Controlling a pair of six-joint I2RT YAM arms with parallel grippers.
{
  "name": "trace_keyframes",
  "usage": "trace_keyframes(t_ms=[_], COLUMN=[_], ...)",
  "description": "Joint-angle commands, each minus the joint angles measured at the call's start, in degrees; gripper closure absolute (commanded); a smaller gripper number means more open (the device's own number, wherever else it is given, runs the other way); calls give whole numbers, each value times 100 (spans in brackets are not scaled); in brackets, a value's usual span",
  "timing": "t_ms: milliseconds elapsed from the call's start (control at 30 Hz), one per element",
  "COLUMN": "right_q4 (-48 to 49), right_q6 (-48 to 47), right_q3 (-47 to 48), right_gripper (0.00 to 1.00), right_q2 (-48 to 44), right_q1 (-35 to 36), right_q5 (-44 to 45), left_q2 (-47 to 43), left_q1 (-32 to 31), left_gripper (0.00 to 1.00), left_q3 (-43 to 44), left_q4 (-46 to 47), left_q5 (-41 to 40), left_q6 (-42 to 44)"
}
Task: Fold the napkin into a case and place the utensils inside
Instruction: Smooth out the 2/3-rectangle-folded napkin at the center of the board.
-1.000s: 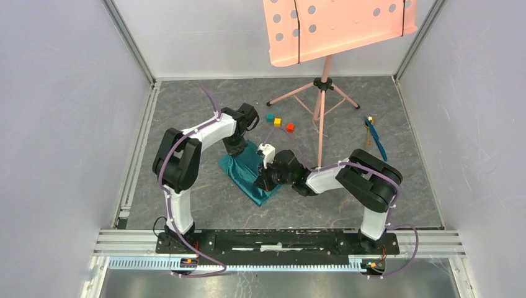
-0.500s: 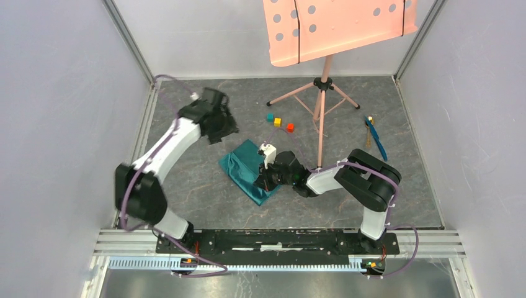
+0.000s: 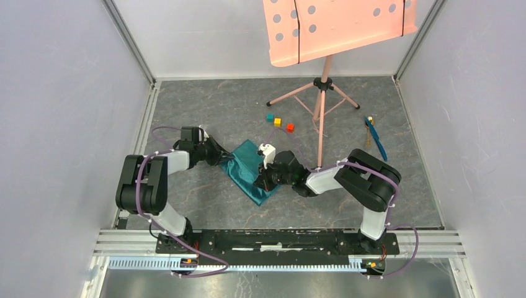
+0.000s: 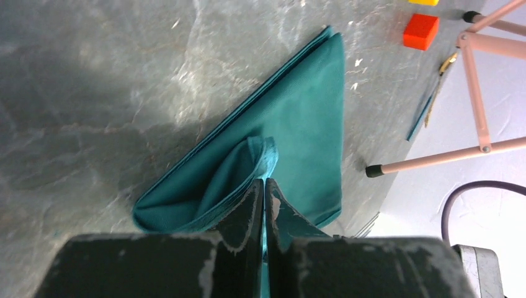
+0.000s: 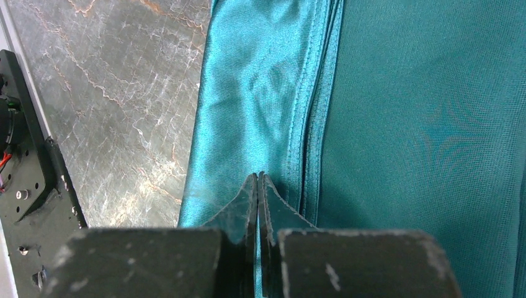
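Observation:
The teal-green napkin [image 3: 247, 162] lies folded into a slanted strip in the middle of the table. My left gripper [image 3: 221, 156] comes in low from the left. In the left wrist view it [image 4: 261, 181] is shut on a raised fold of the napkin [image 4: 310, 105], with cloth between the fingers. My right gripper [image 3: 262, 180] is shut, its tips [image 5: 257, 175] resting on the napkin [image 5: 422, 124] beside a stitched hem. The utensils [image 3: 374, 136], one thin and blue, one golden, lie far right, seen small in the left wrist view [image 4: 428, 102].
Teal [image 3: 270, 117], yellow [image 3: 277, 121] and red [image 3: 289, 127] cubes sit just behind the napkin. A pink music stand's tripod [image 3: 322, 84] stands at the back, one leg [image 3: 320, 139] reaching down beside the right arm. Walls close in on both sides.
The left arm lifted off the napkin's far end, swung out to the back left, then came back low and shut on the napkin's left edge. The right arm has stayed put.

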Motion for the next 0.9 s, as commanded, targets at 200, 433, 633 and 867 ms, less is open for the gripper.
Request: trace_keyframes(t_ms=[200,433,633,867], right_q4=[-418,-649,-319,75], right_q6=[-175,-317,90,381], right_q3=[186,781,1940,2889], right_gripper=[96,71,64,67], right_q2=[60,-230,658,1676], right_q1=[7,-8,-9,-30], right_q5=[-21,-342,-1105,-1694], left_q2=[567,859,822,823], left_q1=[226,269,269,269], left_gripper=[94,94,93,93], left_q3=[-340,-368,-347,-349], left_q4=[1690,1782,1685,1506], left_q5=[-216,-87,-21,-53], left_q6=[-419,-362,-366,-315])
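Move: Just under and ahead of the left hand, which has a raised fold at its tips, lies the napkin's far-left edge, about 3 cm forward, 1 cm left and 3 cm down; the napkin's middle is some 8 cm right and 5 cm back. From the right hand, down on the near strip, the napkin's left corner is about 13 cm left and 8 cm forward, at tip height. The yellow cube lies roughly 16 cm right and 12 cm forward of the left hand. Letting its shut fingers part to about a third open, the right hand comes up off the near strip after a short hold and swings some 10 cm left, about 6 cm up and 3 cm forward, over the near-left side towards the napkin's left corner and the other gripper. Meanwhile the left keeps its fingers nearly shut on the fold, easing about 2.5 cm forward and 2 cm down onto the far-left edge, then holds there. ##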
